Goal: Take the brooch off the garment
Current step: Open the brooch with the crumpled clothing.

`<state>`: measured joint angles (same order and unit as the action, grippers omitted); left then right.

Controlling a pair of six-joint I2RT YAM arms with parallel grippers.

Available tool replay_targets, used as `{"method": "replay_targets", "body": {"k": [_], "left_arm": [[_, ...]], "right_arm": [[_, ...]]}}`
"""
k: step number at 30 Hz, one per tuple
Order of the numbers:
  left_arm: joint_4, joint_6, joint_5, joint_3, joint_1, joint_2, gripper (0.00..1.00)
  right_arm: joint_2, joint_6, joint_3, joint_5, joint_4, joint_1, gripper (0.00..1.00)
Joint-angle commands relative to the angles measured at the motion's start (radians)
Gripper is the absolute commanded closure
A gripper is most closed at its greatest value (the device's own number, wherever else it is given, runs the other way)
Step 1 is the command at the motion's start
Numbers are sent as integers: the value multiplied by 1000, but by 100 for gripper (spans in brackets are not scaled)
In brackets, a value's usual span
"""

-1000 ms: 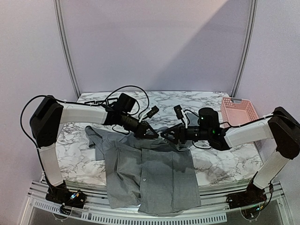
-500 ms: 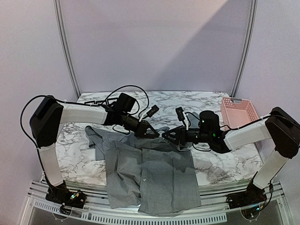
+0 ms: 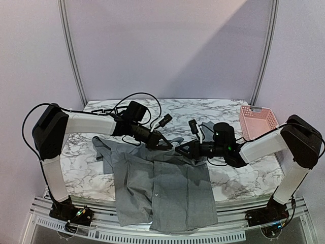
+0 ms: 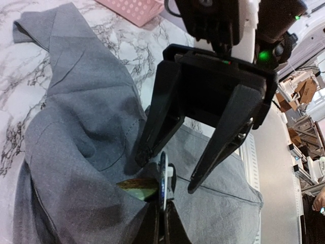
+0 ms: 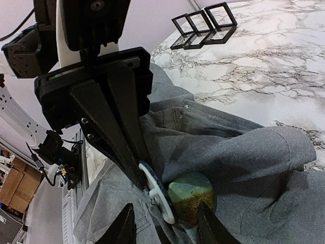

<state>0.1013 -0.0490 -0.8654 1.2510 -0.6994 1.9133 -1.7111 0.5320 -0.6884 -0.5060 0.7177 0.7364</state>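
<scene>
The grey garment [image 3: 162,188] lies spread over the table's front, its upper part bunched between both grippers. The brooch [image 5: 194,202] is a round green-and-brown face with a white, blue-rimmed back disc [image 5: 156,195], and fabric lies between the two. My left gripper [image 4: 163,206] is shut on the edge of that back disc [image 4: 164,175]. My right gripper [image 5: 166,207] faces it, its fingers [image 4: 228,127] apart and straddling the brooch on both sides. In the top view the left gripper [image 3: 165,145] and right gripper [image 3: 180,149] nearly meet tip to tip.
A pink basket [image 3: 259,121] stands at the marble table's [image 3: 233,178] right back. Black wire frames [image 5: 203,25] sit at the back left. Cables loop over both wrists. The garment's hem hangs over the front edge.
My right gripper has come down a little, and its jaws have narrowed around the brooch. The left arm has held still.
</scene>
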Motion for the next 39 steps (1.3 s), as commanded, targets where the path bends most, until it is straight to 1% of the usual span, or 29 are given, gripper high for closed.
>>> {"method": "replay_targets", "body": {"k": [1,16,22,30,39], "left_arm": [[-23,0,-21,-9,2,-32,100],[-21,1,-20,-7,1,-33,100],[-17,5,-20,-6,1,-34,100],[-14,8,-21,-5,0,-37,100],[1,20,-20,-1,-5,-37,100]], "right_arm": [[-26,-3,-17,3,4,-6,63],[-58,-4,-39,-9,-3,-6,77],[-62,0,-44,-7,-7,-6,78],[-77,11,-60,18,-27,-6,89],[-98,31,-95,22,-56,-6,92]]}}
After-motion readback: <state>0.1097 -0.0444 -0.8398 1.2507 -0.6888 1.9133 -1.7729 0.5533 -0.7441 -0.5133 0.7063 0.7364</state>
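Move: The brooch held edge-on in the left fingers has its middle about 2 cm to the left of the right hand point, roughly 1 cm ahead and 1 cm below; from the left hand it lies about 1 cm to the right, level ahead and slightly lower. The second round brooch sits on the garment about 4 cm ahead of the right hand, 2 cm to its left and 2 cm below. The right hand, its half-open fingers already straddling the free end of the held brooch on its back and front sides, creeps about 1 cm left and 1 cm forward while sinking a little under 1 cm, closing steadily until nearly shut around that end beside the white clasp. The left fingers keep their pinch on the brooch and stay almost still, easing less than 1 cm forward only near the end; whether the right fingertips actually bear on the clasp or pin can't be made out. ##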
